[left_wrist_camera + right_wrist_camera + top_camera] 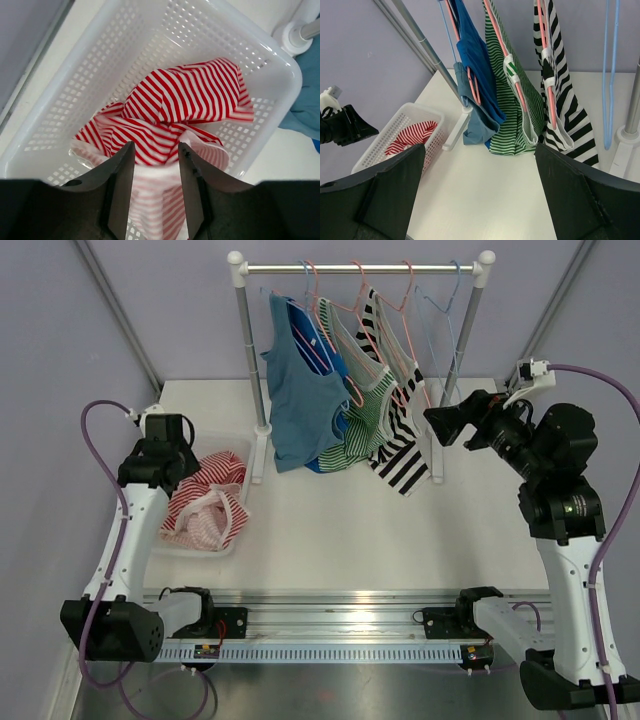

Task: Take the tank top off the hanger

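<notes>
Three tank tops hang on pink hangers (355,300) from the rack rail (360,268): a blue one (300,390), a green-striped one (365,420) and a black-and-white striped one (400,455). A red-and-white striped tank top (185,95) lies crumpled in the white basket (280,60). My left gripper (156,150) hangs just above it, jaws apart, with loose pale cloth lying between the fingers. My right gripper (480,150) stands wide open and empty beside the rack's right post, facing the hanging tops (512,115).
An empty blue hanger (440,310) hangs at the rail's right end. The rack's two upright posts stand on white feet on the table. The basket (200,552) sits at the left, next to the rack's left foot (260,455).
</notes>
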### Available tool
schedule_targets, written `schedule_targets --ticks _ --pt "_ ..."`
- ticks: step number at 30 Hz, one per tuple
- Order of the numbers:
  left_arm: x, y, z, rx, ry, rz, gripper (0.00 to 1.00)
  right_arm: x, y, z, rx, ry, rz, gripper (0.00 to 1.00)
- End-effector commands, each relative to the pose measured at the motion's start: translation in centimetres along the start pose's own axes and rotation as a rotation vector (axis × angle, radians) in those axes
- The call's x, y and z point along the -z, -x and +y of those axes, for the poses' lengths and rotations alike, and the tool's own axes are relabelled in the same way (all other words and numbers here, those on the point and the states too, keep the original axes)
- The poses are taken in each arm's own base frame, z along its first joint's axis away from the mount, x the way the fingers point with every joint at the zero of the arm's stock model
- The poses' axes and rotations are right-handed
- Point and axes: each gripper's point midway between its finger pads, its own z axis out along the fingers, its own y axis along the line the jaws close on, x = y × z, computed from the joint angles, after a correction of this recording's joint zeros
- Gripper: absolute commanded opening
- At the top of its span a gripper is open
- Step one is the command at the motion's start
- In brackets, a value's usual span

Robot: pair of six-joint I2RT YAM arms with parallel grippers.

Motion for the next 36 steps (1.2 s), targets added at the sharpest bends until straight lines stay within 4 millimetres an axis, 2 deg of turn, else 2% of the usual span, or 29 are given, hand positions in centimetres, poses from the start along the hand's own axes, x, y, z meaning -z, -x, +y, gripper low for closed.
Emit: schedule_targets --ticks 1,2,4,5,6,8,9,12,13,17,20,21,22,24,25,26,27,28,29,30,32,33,35,36 --pt "1.0 2.8 0.5 0.055 -0.002 -0.085 0.42 -0.3 0.3 0.2 0.030 0.022 -0.005 0.99" --pt "1.2 3.1 0.5 0.058 -0.005 -0.093 0.38 -0.5 0.3 0.2 0.033 0.026 -0.002 0.99" --pt "1.8 4.2 1.3 0.092 0.005 -0.120 0.43 -0.6 0.3 0.2 0.031 0.031 0.001 0.99" --pt "2.0 4.1 1.0 0.081 -0.024 -0.114 0.50 -0.7 0.3 0.2 0.032 0.032 0.003 0.99" --pt "2.2 4.3 0.3 0.076 -0.062 -0.120 0.61 -1.0 0.1 0.0 0.030 0.028 0.011 0.99" --pt "3.0 4.0 -1.6 0.034 -0.178 -0.094 0.72 -1.2 -0.1 -0.7 0.027 -0.006 0.022 0.99" --pt "3.2 3.7 -2.0 0.024 -0.201 -0.084 0.79 -1.6 0.3 -1.9 0.021 -0.069 0.013 0.99" --pt "5.3 3.5 -4.7 -0.061 -0.312 -0.109 0.99 -2.7 0.3 -3.3 0.015 -0.129 0.044 0.99" --pt "6.3 3.1 -6.0 -0.105 -0.357 -0.118 0.99 -3.1 0.0 -3.5 0.008 -0.130 0.069 0.99" --pt "10.1 2.5 -8.0 -0.165 -0.489 -0.191 0.99 -5.0 0.1 -2.9 0.029 -0.061 0.119 0.98" --pt "12.1 0.8 -9.8 -0.238 -0.622 -0.215 0.99 -6.5 0.6 -2.9 0.045 -0.036 0.154 0.87" --pt "13.5 1.1 -10.0 -0.236 -0.675 -0.266 0.99 -7.3 1.0 -3.2 0.049 -0.037 0.152 0.81" --pt "13.2 0.0 -10.2 -0.251 -0.696 -0.255 0.99 -7.9 1.6 -3.1 0.057 -0.030 0.131 0.77" --pt "14.0 0.0 -10.0 -0.236 -0.724 -0.296 0.99 -9.4 2.0 -3.9 0.071 -0.037 0.123 0.72" --pt "13.4 -0.6 -9.8 -0.240 -0.719 -0.288 0.99 -10.0 2.3 -4.1 0.082 -0.038 0.115 0.71" --pt "13.4 -0.6 -9.8 -0.239 -0.719 -0.294 0.99 -11.2 1.7 -4.9 0.103 -0.037 0.139 0.70" --pt "13.3 -0.7 -9.7 -0.242 -0.719 -0.291 0.99 -11.5 2.6 -4.7 0.125 -0.031 0.120 0.69" --pt "13.1 -1.0 -9.7 -0.249 -0.716 -0.283 0.99 -12.2 2.7 -5.0 0.130 -0.038 0.120 0.68" --pt "12.9 -1.3 -9.9 -0.255 -0.721 -0.273 0.99 -13.3 2.2 -5.4 0.150 -0.038 0.135 0.66" --pt "12.7 -1.5 -9.9 -0.259 -0.720 -0.266 0.99 -13.5 3.1 -5.0 0.171 -0.026 0.120 0.64" --pt "12.0 -2.2 -10.0 -0.269 -0.714 -0.244 0.99 -15.2 2.2 -5.8 0.191 -0.033 0.160 0.60" --pt "11.8 -2.4 -10.0 -0.274 -0.712 -0.237 0.99 -15.5 3.2 -5.1 0.212 -0.015 0.144 0.59" --pt "11.5 -2.5 -10.1 -0.278 -0.708 -0.228 0.99 -17.2 2.8 -5.8 0.234 -0.029 0.172 0.60" --pt "11.6 -2.5 -10.1 -0.281 -0.709 -0.228 0.99 -17.8 2.3 -5.5 0.240 -0.024 0.190 0.60"
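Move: The red-striped tank top lies roughly 12 cm below the left hand and 2 cm ahead, bunched in the white basket, whose middle is about 3 cm ahead and 13 cm below. For the right hand, the black-striped tank top's pink hanger is some 22 cm ahead, 5 cm left and about level; the empty blue hanger is 22 cm ahead and 4 cm right, the green-striped tank top's hanger 22 cm ahead and 14 cm left. The right hand starts slowly, then drives about 18 cm forward with a slight dip, towards the black-striped tank top's pink hanger and to the left of the blue one, narrowing its wide-open fingers to a bit over half and rolling its left side down some 15 degrees, still without a grip on the hanger. The left hand, its fingers already partly open over the red-striped cloth, spreads them fully, edges slightly left, then swings right and somewhat back out over the basket's right rim, rising and then sinking a little, while it turns some 35 degrees clockwise and its fingertips tip up. ##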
